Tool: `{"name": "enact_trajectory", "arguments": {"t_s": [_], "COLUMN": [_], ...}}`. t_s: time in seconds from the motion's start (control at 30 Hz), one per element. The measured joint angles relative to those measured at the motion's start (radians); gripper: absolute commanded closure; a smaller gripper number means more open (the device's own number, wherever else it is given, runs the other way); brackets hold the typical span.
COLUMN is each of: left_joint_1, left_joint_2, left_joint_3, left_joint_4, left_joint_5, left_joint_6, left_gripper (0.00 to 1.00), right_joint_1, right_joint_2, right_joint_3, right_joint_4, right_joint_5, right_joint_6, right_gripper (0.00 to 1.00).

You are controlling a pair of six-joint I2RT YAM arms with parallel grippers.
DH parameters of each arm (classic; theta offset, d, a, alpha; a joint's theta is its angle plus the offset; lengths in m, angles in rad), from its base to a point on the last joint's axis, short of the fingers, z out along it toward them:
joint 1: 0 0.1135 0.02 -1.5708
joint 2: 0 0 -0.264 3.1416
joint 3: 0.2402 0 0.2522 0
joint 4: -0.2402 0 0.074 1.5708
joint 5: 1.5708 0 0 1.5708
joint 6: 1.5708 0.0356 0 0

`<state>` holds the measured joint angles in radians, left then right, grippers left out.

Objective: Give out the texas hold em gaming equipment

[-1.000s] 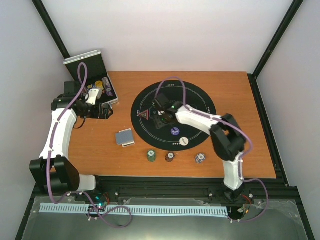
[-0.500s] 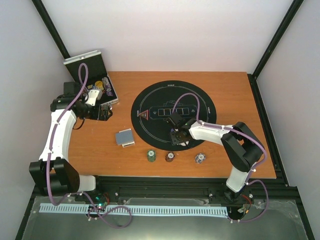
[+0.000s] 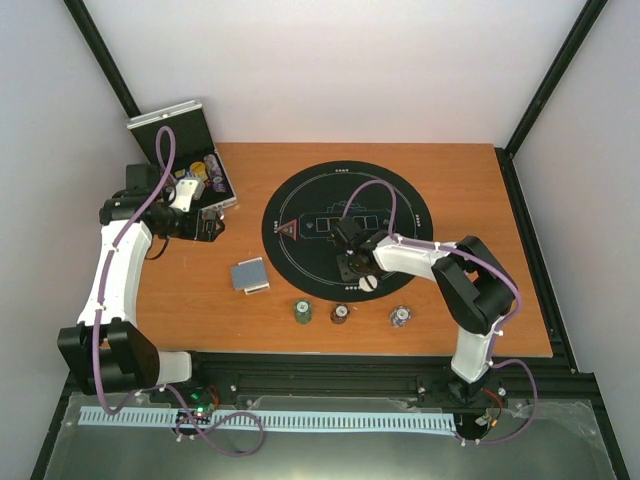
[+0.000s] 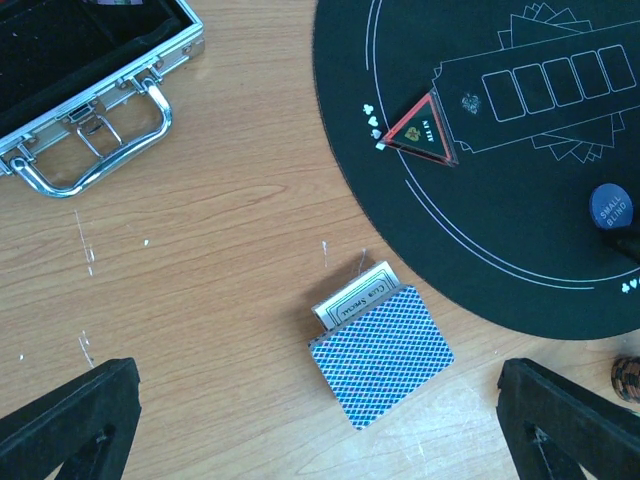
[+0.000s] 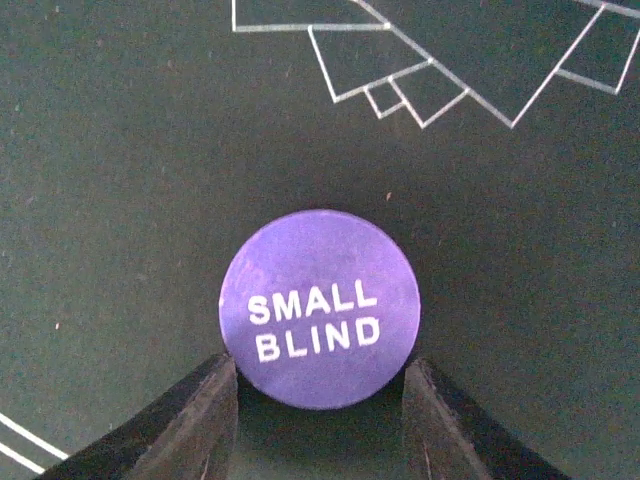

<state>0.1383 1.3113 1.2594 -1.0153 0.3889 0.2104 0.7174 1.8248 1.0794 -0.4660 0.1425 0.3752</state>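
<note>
A purple disc marked SMALL BLIND lies flat on the black round mat. My right gripper is low over it, one fingertip against each side of its near edge. The blue-backed card deck rests on the wood, partly on its white box, left of the mat; in the top view the deck sits on the table's left part, towards the front. Green, maroon and purple-white chips stand in a row near the front. A white disc lies on the mat. My left gripper hangs open above the deck.
An open metal case with more chips stands at the back left, its handle towards the table's middle. A red-edged triangular marker lies on the mat's left part. The right forearm stretches across the mat's lower right.
My right gripper came back from the mat's centre towards the front, dropped over the purple disc and narrowed its jaws round it. The left arm stayed still.
</note>
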Motion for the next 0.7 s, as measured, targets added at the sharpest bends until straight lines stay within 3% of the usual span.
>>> {"name": "enact_trajectory", "arguments": {"t_s": [0.2,0.4,0.7], "left_joint_1": [0.000,0.000,0.000], "left_joint_2": [0.000,0.000,0.002], "left_joint_3": [0.000,0.000,0.000], "left_joint_4": [-0.007,-0.015,-0.032], "left_joint_5": [0.024,0.027,0.032], "left_joint_6": [0.004,0.007,0.027], "left_gripper": [0.00,0.00,0.00], "right_joint_1": [-0.028,-0.085,-0.187], "right_joint_2": [0.061,0.162,0.379], "right_joint_3": [0.080,0.205,0.527], "right_joint_4": [-0.006,0.000,-0.048], "right_joint_5": [0.018,0.046,0.063], "right_joint_6": [-0.006,-0.016,-0.047], "right_gripper": [0.68,0.74,0.70]}}
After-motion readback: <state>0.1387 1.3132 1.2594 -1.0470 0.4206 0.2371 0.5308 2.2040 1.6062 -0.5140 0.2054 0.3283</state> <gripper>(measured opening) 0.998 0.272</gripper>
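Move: The small blind button lies just ahead of the right fingertips, its middle about 2 cm forward and 1 cm below. The printed row of card boxes on the mat is centred some 10 cm forward; the ALL IN triangle stands about 10 cm forward and 15 cm left. The white dealer button is roughly 5 cm back and 4 cm right. From the left hand, the small blind button lies about 29 cm right, 2 cm forward and 20 cm below. With both fingertips still against its near edge, the right hand pushes the small blind button along the mat, gathering speed straight forward for about 15 cm, away from the dealer button and across the card boxes. The fingers close partway behind the button, staying at one height, while the wrist turns some 10 degrees clockwise and tips up slightly. ##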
